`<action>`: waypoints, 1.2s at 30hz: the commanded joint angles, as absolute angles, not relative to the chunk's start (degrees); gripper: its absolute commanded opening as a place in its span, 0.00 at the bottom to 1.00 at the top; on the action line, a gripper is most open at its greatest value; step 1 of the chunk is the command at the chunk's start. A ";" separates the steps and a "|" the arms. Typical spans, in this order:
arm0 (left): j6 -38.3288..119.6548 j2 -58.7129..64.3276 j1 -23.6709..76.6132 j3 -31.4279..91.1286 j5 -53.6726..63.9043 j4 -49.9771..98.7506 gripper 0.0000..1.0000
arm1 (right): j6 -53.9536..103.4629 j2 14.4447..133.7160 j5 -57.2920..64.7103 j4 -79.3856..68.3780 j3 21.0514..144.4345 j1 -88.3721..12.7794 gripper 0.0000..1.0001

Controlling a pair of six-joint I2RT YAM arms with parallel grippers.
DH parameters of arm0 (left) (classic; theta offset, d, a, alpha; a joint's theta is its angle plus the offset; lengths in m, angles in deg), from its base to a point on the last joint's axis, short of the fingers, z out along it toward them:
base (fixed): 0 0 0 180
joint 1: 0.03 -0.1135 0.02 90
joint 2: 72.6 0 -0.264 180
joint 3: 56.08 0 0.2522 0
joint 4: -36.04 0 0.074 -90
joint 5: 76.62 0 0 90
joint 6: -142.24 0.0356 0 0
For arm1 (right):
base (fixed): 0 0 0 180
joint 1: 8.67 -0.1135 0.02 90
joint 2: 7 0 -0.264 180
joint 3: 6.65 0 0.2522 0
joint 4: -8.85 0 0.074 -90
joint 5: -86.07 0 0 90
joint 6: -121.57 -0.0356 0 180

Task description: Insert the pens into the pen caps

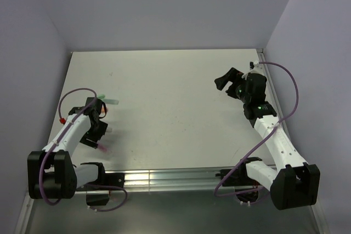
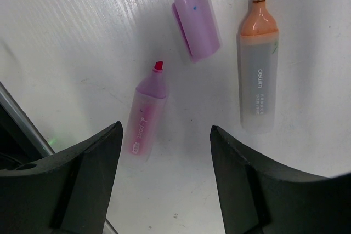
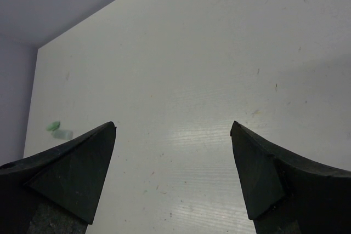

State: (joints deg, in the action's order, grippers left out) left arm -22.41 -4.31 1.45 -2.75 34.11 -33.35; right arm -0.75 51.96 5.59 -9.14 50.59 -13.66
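Note:
In the left wrist view a pink pen (image 2: 145, 116), uncapped with a red tip, lies on the white table next to a loose purple-pink cap (image 2: 197, 23). A pale pen with an orange tip (image 2: 258, 64) lies to their right. My left gripper (image 2: 166, 130) is open and empty just above them, with the pink pen's rear end close to its left finger. In the top view the left gripper (image 1: 97, 121) is at the table's left side. The pink pen (image 1: 103, 148) is near it and a mint-green pen (image 1: 111, 101) lies just behind. My right gripper (image 1: 225, 80) is open and empty at the far right. The right wrist view shows the same right gripper (image 3: 173, 127) and the mint-green pen (image 3: 59, 131) far off.
A metal rail (image 1: 164, 179) runs along the table's near edge. Lilac walls close in the left, back and right sides. A purple cable (image 1: 293, 89) loops beside the right arm. Orange and green caps are visible.

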 commanded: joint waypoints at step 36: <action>-20.71 -8.17 2.25 -1.55 30.69 -33.43 0.00 | 1.25 51.71 9.77 -6.93 50.79 -13.50 0.90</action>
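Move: The pink pen lies almost under the left hand, its middle about 1 cm back, 1 cm to the right and 3 cm below, its tip pointing left and forward. The purple cap is roughly 5 cm ahead of that hand and 4 cm to its left; the orange pen lies some 8 cm straight ahead. From the right hand the pink pen is about 52 cm left, 18 cm back and 21 cm below. The left fingers close on the pink pen's body from front and back and keep it pinched, the grip motor's effort rising well above its free level. To get there the open hand first sinks about 3 cm onto the pen, easing a centimetre or so back and to the right; once gripped, it starts straight up, some 1.5 cm. ##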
